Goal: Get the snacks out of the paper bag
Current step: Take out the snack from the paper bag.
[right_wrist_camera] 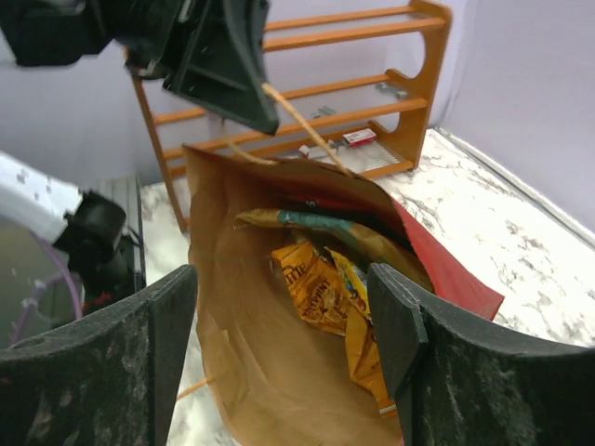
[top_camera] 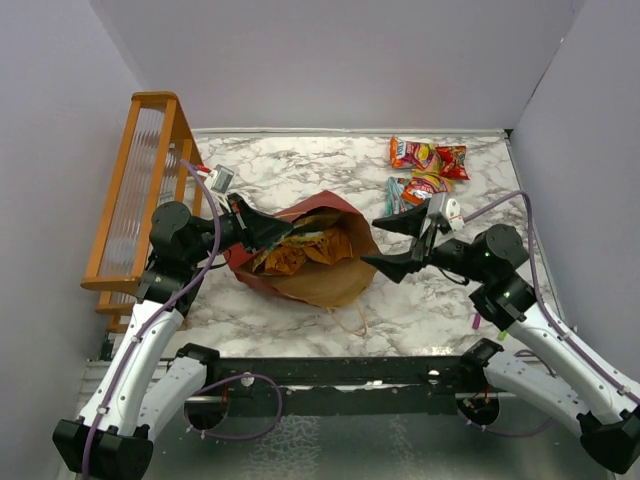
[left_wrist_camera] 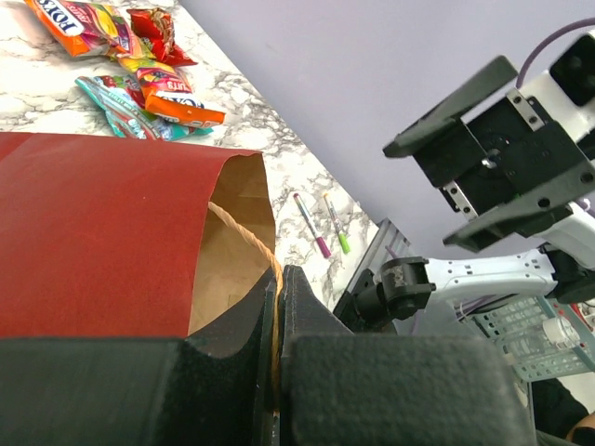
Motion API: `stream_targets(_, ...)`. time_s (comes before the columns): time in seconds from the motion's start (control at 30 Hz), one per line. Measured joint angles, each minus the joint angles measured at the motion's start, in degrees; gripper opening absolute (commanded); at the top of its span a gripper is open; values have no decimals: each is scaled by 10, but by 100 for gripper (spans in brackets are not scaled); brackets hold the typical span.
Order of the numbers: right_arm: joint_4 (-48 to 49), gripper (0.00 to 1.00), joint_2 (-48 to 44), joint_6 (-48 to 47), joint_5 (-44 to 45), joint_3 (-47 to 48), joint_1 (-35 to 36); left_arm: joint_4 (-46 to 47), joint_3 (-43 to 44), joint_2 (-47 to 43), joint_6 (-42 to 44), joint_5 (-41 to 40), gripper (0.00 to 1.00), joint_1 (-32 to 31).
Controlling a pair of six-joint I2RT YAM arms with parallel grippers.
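The paper bag [top_camera: 318,283], dark red outside [left_wrist_camera: 102,232] and brown inside [right_wrist_camera: 251,372], lies on its side with its mouth facing right. My left gripper [top_camera: 275,228] is shut on the bag's twisted tan handle [left_wrist_camera: 244,230], holding the upper lip up. My right gripper [top_camera: 395,243] stands open just in front of the mouth, apart from it. Inside lie orange and yellow snacks [right_wrist_camera: 316,283] under a teal-edged packet [right_wrist_camera: 325,226]. Several snacks [top_camera: 428,160] lie on the table at the back right, also seen in the left wrist view [left_wrist_camera: 139,56].
An orange wooden rack [top_camera: 135,190] stands along the left wall. Two pens, pink [left_wrist_camera: 311,225] and green [left_wrist_camera: 337,225], lie near the table's front right edge. The bag's second handle [top_camera: 350,318] trails toward the near edge.
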Motion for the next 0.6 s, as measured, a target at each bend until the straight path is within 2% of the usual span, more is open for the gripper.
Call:
stream_targets(0.17,-40,70,32,-108,14,14,82,0,0,1,-2,0,0,0)
stream_targets(0.3,-78,73,109,-237,88,22,196,-5,2,2,-2,0,0,0)
stream_targets(0.4,-86,73,173,-321,142,24,240,-10,4,2,-2,-1,0,0)
stream_targets(0.6,-82,72,325,-445,269,66,245,-19,5,2,0,-2,0,0)
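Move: The orange snack packets in the open paper bag lie about 14 cm to the right hand's left, 8 cm ahead and some 22 cm below; the green chips bag leans just beyond them, roughly 13 cm ahead, 14 cm left and 18 cm below the hand. The left gripper, still pinching the bag's handle, is about 15 cm left of the right hand, 2 cm ahead, near its height. From the left hand the orange packets are some 6 cm ahead, 2 cm right and 23 cm below. The right hand sinks about 17 cm and swings some 10 cm left into the bag's mouth towards the orange packets, first easing back about 3 cm, then reaching forward again by about 6 cm. Its wrist rolls and dips so the nearly level fingers slant roughly 30 degrees downward, staying wide open, while the left hand keeps its grip on the handle and holds the bag open. ##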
